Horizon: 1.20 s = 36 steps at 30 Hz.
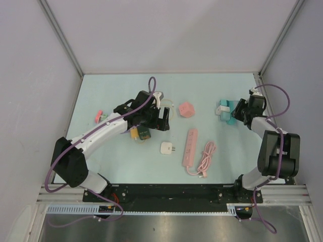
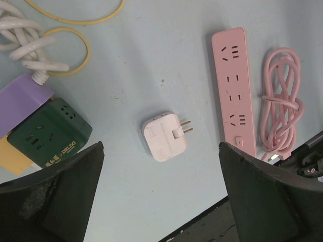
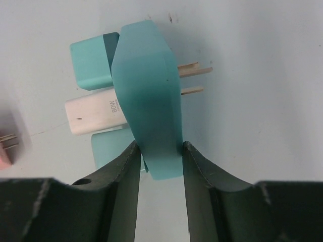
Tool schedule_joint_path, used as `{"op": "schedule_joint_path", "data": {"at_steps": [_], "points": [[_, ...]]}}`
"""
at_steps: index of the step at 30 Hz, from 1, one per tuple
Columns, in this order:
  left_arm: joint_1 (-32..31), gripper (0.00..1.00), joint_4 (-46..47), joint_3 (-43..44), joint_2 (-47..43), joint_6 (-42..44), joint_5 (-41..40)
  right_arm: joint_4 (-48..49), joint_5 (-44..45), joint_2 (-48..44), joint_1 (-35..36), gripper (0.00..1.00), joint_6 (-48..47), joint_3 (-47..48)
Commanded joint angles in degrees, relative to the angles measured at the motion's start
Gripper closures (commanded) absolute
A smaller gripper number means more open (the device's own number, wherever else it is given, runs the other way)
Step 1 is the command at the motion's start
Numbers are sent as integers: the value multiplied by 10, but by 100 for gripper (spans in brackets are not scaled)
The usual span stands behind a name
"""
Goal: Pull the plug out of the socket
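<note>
My right gripper (image 3: 157, 151) is shut on a teal socket adapter (image 3: 149, 96) that stands on edge on the table, its metal prongs (image 3: 194, 75) pointing right. A teal plug (image 3: 91, 63) and a white plug marked 80W (image 3: 96, 116) stick out of its left side, with another teal piece (image 3: 108, 148) below them. In the top view this cluster (image 1: 224, 110) is at the right, in the right gripper (image 1: 236, 112). My left gripper (image 2: 161, 201) is open and empty above the table's middle (image 1: 154, 121).
Under the left gripper lie a white adapter (image 2: 164, 137), a pink power strip (image 2: 234, 91) with its coiled cable (image 2: 282, 106), and a green, purple and yellow socket cube (image 2: 48, 133) with a white cable (image 2: 25, 43). A pink cube (image 1: 186, 109) sits mid-table.
</note>
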Motion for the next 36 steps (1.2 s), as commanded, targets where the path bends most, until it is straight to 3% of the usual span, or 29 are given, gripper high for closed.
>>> {"op": "schedule_joint_path", "data": {"at_steps": [1, 6, 13, 21, 25, 30, 36], "points": [[-1, 0, 10, -5, -20, 10, -2, 10, -91, 22, -10, 84, 20, 10], [-1, 0, 20, -11, -28, 12, 5, 37, -162, 27, -13, 92, 65, -28], [-1, 1, 28, -15, -33, 12, 13, 110, -275, 4, -19, 92, 146, -112], [-10, 4, 71, -20, -70, 37, 13, 166, -324, 13, -26, 92, 234, -182], [-24, 4, 73, 1, -70, 36, 6, 158, -325, 30, -34, 85, 251, -195], [-26, 4, 64, 33, -44, 28, -1, 155, -334, 33, -48, 63, 270, -212], [-26, 4, 51, 60, -12, 24, 13, 86, -293, -34, -48, 58, 268, -212]]}}
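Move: The right hand already pinches the teal socket by its near end, with the socket's middle about 3 cm ahead and 4 left. The white plug in it sits roughly 4 cm ahead and 7 left. The bare patch it is taken to lies some 7 cm back, 9 left and 5 below; the pink power strip's middle is 12 cm back, 25 left. From the left hand the white plug is about 13 cm ahead, 31 right and 9 below. Keeping the teal socket between its fingers, the right hand swings it about 9 cm left, then draws it some 7 cm back towards the base and sinks nearly 4 cm, while the wrist rolls some 40 degrees, left side rising, so that the socket's plug side turns from facing left to facing up. The wide-open left hand waits, then in the second half rises about 5 cm and goes 3 cm right towards the white plug, its fingertips tilting up and outward by some 10 degrees and touching nothing. ##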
